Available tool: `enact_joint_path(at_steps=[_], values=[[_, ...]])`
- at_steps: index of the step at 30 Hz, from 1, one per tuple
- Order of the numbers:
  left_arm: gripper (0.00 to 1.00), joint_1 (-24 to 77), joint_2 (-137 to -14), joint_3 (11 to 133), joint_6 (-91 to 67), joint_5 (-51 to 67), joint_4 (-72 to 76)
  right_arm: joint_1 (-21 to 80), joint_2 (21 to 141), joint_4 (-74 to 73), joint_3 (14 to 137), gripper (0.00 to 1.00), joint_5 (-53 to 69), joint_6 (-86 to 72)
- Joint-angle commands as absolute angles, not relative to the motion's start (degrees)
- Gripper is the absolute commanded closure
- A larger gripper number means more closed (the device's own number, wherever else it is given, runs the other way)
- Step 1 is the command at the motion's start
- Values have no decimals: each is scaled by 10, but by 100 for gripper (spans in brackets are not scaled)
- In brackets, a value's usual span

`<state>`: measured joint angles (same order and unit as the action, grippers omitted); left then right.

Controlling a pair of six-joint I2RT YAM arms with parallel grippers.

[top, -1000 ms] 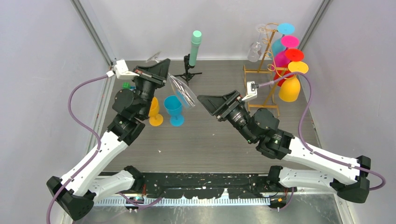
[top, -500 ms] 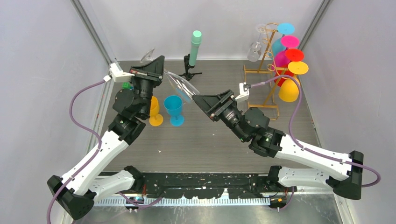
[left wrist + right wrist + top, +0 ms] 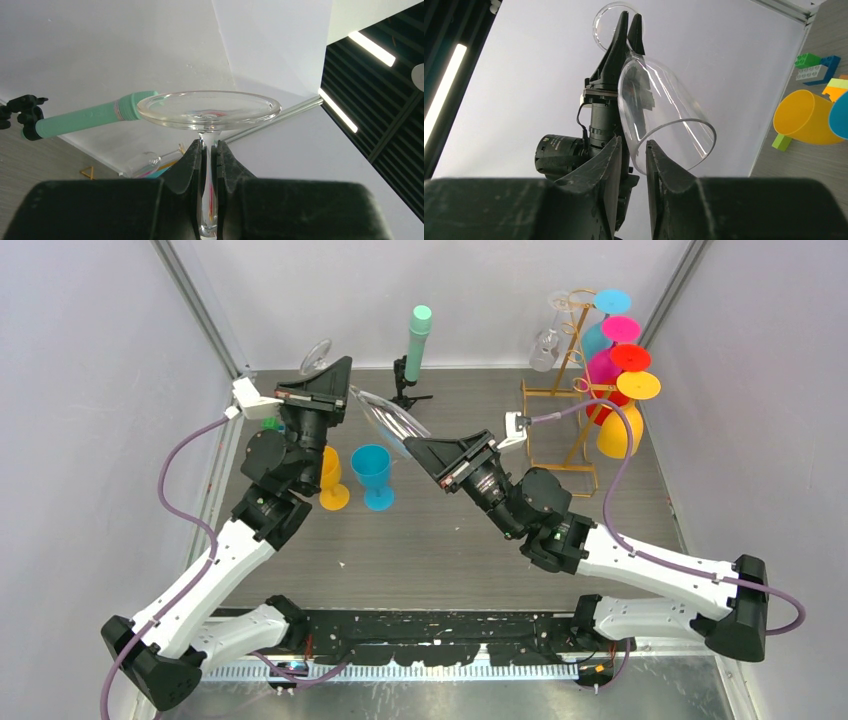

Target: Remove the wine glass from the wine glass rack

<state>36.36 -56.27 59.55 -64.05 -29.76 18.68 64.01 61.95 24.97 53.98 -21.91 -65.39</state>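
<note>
A clear wine glass (image 3: 388, 424) hangs tilted in the air over the table's middle, away from the gold wire wine glass rack (image 3: 563, 390) at the back right. My left gripper (image 3: 343, 370) is shut on its stem just under the round foot (image 3: 209, 107). In the right wrist view the bowl (image 3: 664, 110) points its rim at my right gripper (image 3: 633, 143). The jaws of that gripper straddle the rim wall with a narrow gap still showing on one side. Several coloured glasses (image 3: 622, 360) and a clear one (image 3: 547, 342) hang on the rack.
A mint-green cylinder on a black tripod (image 3: 415, 340) stands at the back centre. A blue cup (image 3: 375, 476) and an orange cup (image 3: 330, 482) stand below the held glass. Toy bricks (image 3: 268, 422) lie by the left wall.
My right arm has moved left toward the glass, and its jaws have narrowed around the bowl's rim. The left gripper has turned the glass slightly and kept its hold on the stem.
</note>
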Motion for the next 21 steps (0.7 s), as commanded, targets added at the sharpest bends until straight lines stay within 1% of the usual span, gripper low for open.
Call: enact_joint_path(at_steps=[1,3,4,7,9,12,13,15,18,19,21], values=[[100,364,-557,594,-663,-297,203,643,621,352,541,74,-220,-646],[100,364,-553,591,-672,-296,197,643,623,354,542,77,-218,-644],[100,364,-552,591,-677,-297,193,643,625,352,546,77,-218,-642],[100,364,-551,590,-686,-295,184,643,632,345,553,71,-214,-635],[100,364,-549,589,-694,-295,178,643,635,351,553,71,-213,-632],[100,364,-549,587,-704,-294,173,643,638,356,553,73,-217,-632],[100,364,-549,587,-707,-293,173,643,639,356,553,74,-219,-632],[100,364,-550,585,-711,-289,173,643,641,358,553,81,-220,-632],[100,364,-548,580,-711,-289,172,643,639,350,553,97,-226,-629],[98,364,-546,579,-711,-289,172,643,637,347,553,98,-229,-624],[86,364,-543,582,-692,-281,176,643,632,333,556,99,-237,-615]])
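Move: The left hand holds the clear wine glass by its stem, so the glass's middle lies about 5 cm back, 5 cm right and 2 cm below that hand. From the right hand the glass's middle is some 6 cm ahead, 7 cm left and 3 cm up, its rim already at the fingertips. The blue glass stands about 5 cm ahead of the right hand, 7 cm left and 34 cm down, and the yellow glass some 9 cm farther left, level with the blue one. The right hand stays almost in place at the wine glass's open end, easing up about 1 cm and tipping its fingertips up slightly as they close from about a third open to nearly shut, pinching the wall of the bowl at the rim. The left hand keeps its grip on the stem, sinks about 1 cm late on and rolls some 5 degrees with its left side dropping, bringing the rim down into the right fingers. ##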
